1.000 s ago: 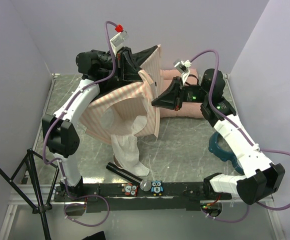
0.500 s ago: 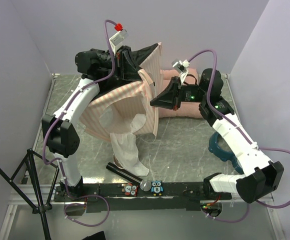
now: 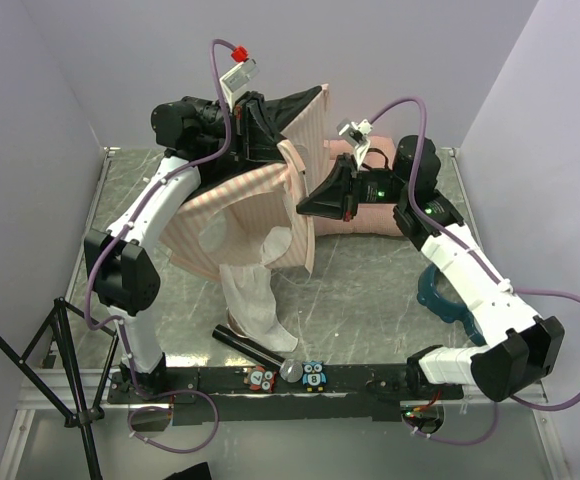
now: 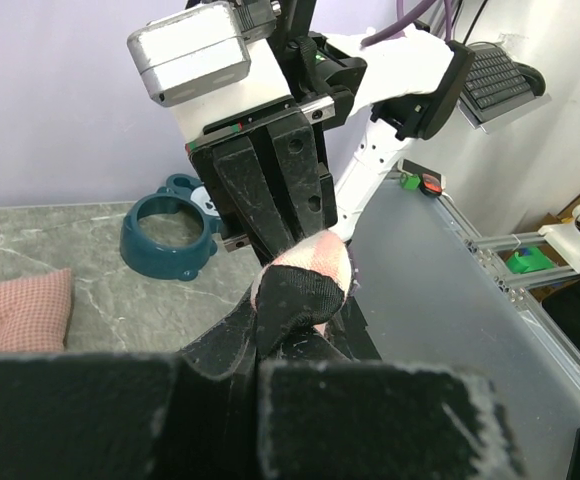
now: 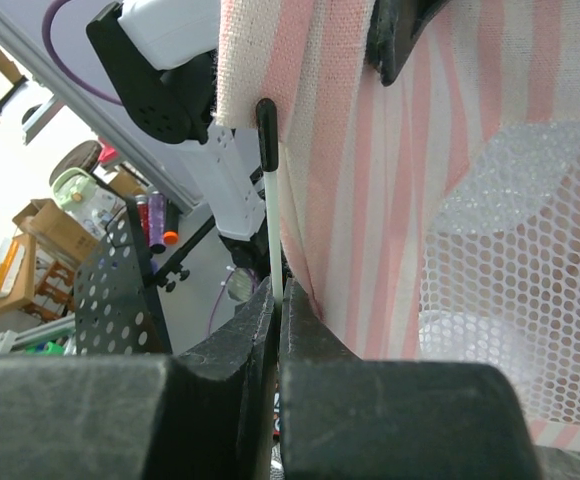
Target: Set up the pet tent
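Note:
The pet tent (image 3: 235, 205), pink-and-white striped with white mesh, is held half raised above the table's back. My left gripper (image 3: 273, 135) is up at its top, shut on a black fabric corner (image 4: 300, 290) with a pink-striped tip. My right gripper (image 3: 304, 206) meets the tent's right edge and is shut on a thin white pole (image 5: 273, 245). The pole's black end (image 5: 266, 125) lies against the edge of the striped fabric (image 5: 370, 150). Mesh panel (image 5: 515, 260) hangs to the right of the jaws. A white flap (image 3: 255, 305) droops to the table.
A pink cushion (image 3: 375, 218) lies behind the right arm. A teal bowl (image 3: 448, 300) sits under the right forearm. A black tube (image 3: 245, 345) and two owl figures (image 3: 313, 375) lie near the front rail. A tripod (image 3: 60, 340) stands at left.
The right gripper has shifted slightly left with the pole, and its arm has straightened a little. The left gripper holds still at the tent's top.

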### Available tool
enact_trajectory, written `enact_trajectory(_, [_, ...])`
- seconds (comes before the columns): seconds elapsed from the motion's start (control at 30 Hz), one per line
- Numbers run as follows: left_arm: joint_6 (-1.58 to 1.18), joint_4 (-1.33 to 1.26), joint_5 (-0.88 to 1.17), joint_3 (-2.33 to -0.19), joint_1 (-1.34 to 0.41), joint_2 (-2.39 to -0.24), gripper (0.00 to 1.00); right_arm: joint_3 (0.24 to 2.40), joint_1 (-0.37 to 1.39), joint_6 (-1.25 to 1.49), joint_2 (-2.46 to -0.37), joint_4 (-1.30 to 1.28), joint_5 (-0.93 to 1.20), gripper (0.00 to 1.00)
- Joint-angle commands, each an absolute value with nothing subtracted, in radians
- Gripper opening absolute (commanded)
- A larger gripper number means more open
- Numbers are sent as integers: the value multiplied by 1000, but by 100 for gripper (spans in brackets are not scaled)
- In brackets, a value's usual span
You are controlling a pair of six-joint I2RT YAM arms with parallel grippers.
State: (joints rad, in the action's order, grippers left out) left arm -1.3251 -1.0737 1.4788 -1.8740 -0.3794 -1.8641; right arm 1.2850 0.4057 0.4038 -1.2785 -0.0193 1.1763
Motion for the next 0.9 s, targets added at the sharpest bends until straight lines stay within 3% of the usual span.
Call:
enact_trajectory(0.0, [-1344, -1160, 1085, -1965, -345, -1795, 1, 1226, 443, 431, -1324, -394, 1339, 0])
enact_trajectory(0.37, [-1353, -1150, 1061, -1935, -322, -1798, 1, 1256, 451, 354, -1293, -430, 1315, 0])
enact_trajectory(0.6, [-1367, -1296, 1201, -1702, -324, -1700, 1, 1471, 428, 222, -1296, -500, 1246, 0])
enact_trajectory(0.87, [-1350, -1328, 1253, -1510, -331, -1629, 1, 1658, 414, 294, -1321, -411, 1192, 4])
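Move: The tent's striped top corner, pinched in the left fingers, lies about 5 cm ahead of the right hand, 4 cm to its left and 5 cm above. Its round opening is roughly 11 cm left, 3 cm ahead and 14 cm lower; the pink cushion lies on the table some 32 cm ahead, 10 cm right and 37 cm down. From the left hand, the black-capped pole end in the right fingers is about 6 cm back, 3 cm right and 1 cm lower. The tent pole, still pinched with its black tip poking past the right fingers, stays almost in place at first, then is lifted about 5 cm beside the corner and drawn back slightly, its tip coming clear of the striped cloth. Meanwhile the left hand keeps its pinch and, late on, lowers the corner about 2 cm, easing it left and back, so the two hands pass each other in height. ##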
